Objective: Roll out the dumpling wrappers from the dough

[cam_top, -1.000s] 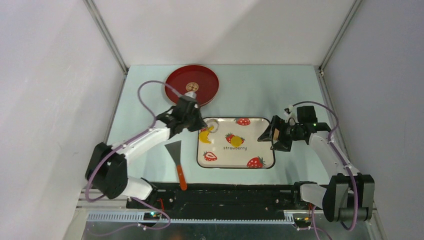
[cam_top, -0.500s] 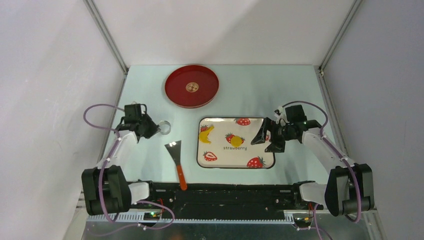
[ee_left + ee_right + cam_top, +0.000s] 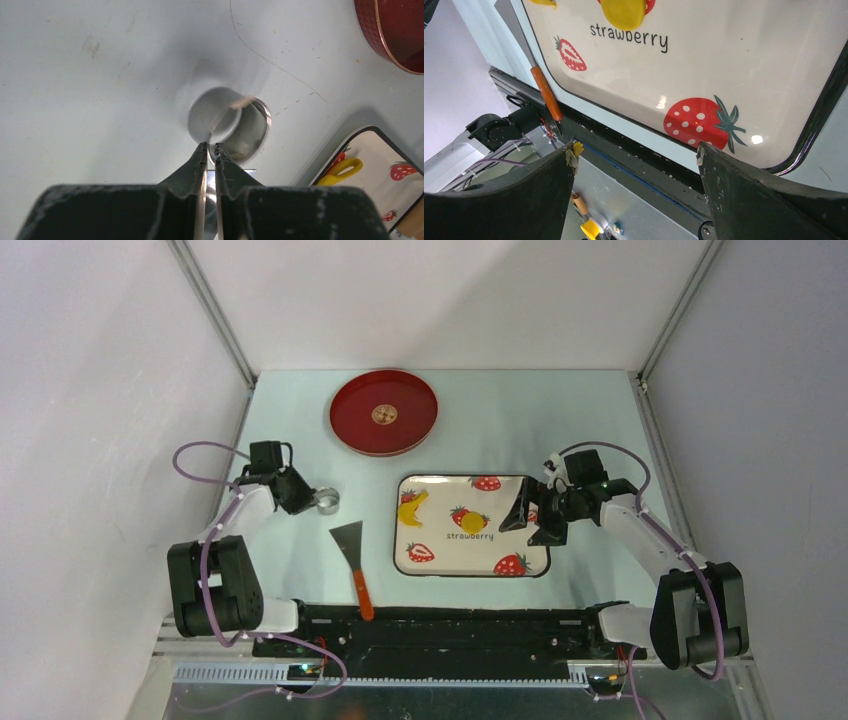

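One small round yellow dumpling wrapper (image 3: 473, 522) (image 3: 624, 12) lies in the middle of the strawberry tray (image 3: 520, 540) (image 3: 724, 65). A banana-shaped scrap of yellow dough (image 3: 412, 506) (image 3: 342, 170) lies in the tray's far left corner. My left gripper (image 3: 308, 502) (image 3: 210, 146) is on the table left of the tray, its jaws pinched on the wall of a metal ring cutter (image 3: 326, 502) (image 3: 227, 122) that rests on the table. My right gripper (image 3: 528, 520) (image 3: 636, 152) hangs wide open over the tray's right side with nothing between its fingers.
A red plate (image 3: 384, 412) (image 3: 400, 35) sits at the back of the table. A scraper with an orange handle (image 3: 355, 565) (image 3: 546, 95) lies between the ring cutter and the tray. White walls close in both sides.
My left arm has carried the ring cutter from the tray's far left corner out to the table on the left and lowered it there. My right gripper has shifted slightly left.
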{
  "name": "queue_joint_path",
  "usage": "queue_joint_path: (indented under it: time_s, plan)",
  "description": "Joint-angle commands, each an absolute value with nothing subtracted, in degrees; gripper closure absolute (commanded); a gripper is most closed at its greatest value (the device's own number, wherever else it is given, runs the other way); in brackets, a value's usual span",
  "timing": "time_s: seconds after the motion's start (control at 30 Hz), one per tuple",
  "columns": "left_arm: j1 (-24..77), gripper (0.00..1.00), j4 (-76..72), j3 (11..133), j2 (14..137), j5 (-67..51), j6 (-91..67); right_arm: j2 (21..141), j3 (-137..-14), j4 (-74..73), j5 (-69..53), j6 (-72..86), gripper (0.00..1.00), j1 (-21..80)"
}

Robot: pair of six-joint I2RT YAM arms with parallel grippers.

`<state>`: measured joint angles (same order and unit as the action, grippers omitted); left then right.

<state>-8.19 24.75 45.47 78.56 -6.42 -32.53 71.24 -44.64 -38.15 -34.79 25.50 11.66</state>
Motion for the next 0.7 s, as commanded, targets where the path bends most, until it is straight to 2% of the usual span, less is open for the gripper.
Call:
queue_joint_path:
  time_s: [0.0,0.27,0.5,0.67]
  plan:
    - [-9.0,0.8,24.5,47.4,79.0,-6.1,-30.4,71.9,-47.2,-37.3,-33.8,26.1,0.07,12.3]
    - [-8.9,0.55,24.7,47.6,77.9,-6.6,-29.8,73.1,-49.9,-38.1,-32.6,25.9,0.07,13.6]
    - [-9.1,0.48,26.4,48.1,69.0,-9.9,-28.8,78.5,-56.6,-37.5,-31.4,26.2,0.07,15.6]
    - [-8.6,0.46,27.7,48.6,60.6,-16.0,-26.4,88.2,-69.0,-38.2,-29.0,26.2,0.08,19.1]
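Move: The metal cutter is still at the left fingertips: its middle lies about 2 cm to their right, 1 cm ahead and 2 cm down. From that hand the scraper lies some 11 cm back and 9 cm right, 5 cm below; the red plate is about 20 cm ahead, 13 cm right. From the right hand, the round dough wrapper lies roughly 5 cm ahead, 9 cm left, 8 cm down; the yellow dough scrap 8 cm ahead, 20 cm left, 7 cm down. The cutter is let go on the bare table: the left fingers spread from nearly shut to about half open at its rim, staying almost in place, then the hand lifts straight up about 5 cm, its fingertips tilting forward some 10 degrees. The right hand, fingers staying wide open, then sets off forward over the tray, about 5 cm, also drifting left and rising a little. ##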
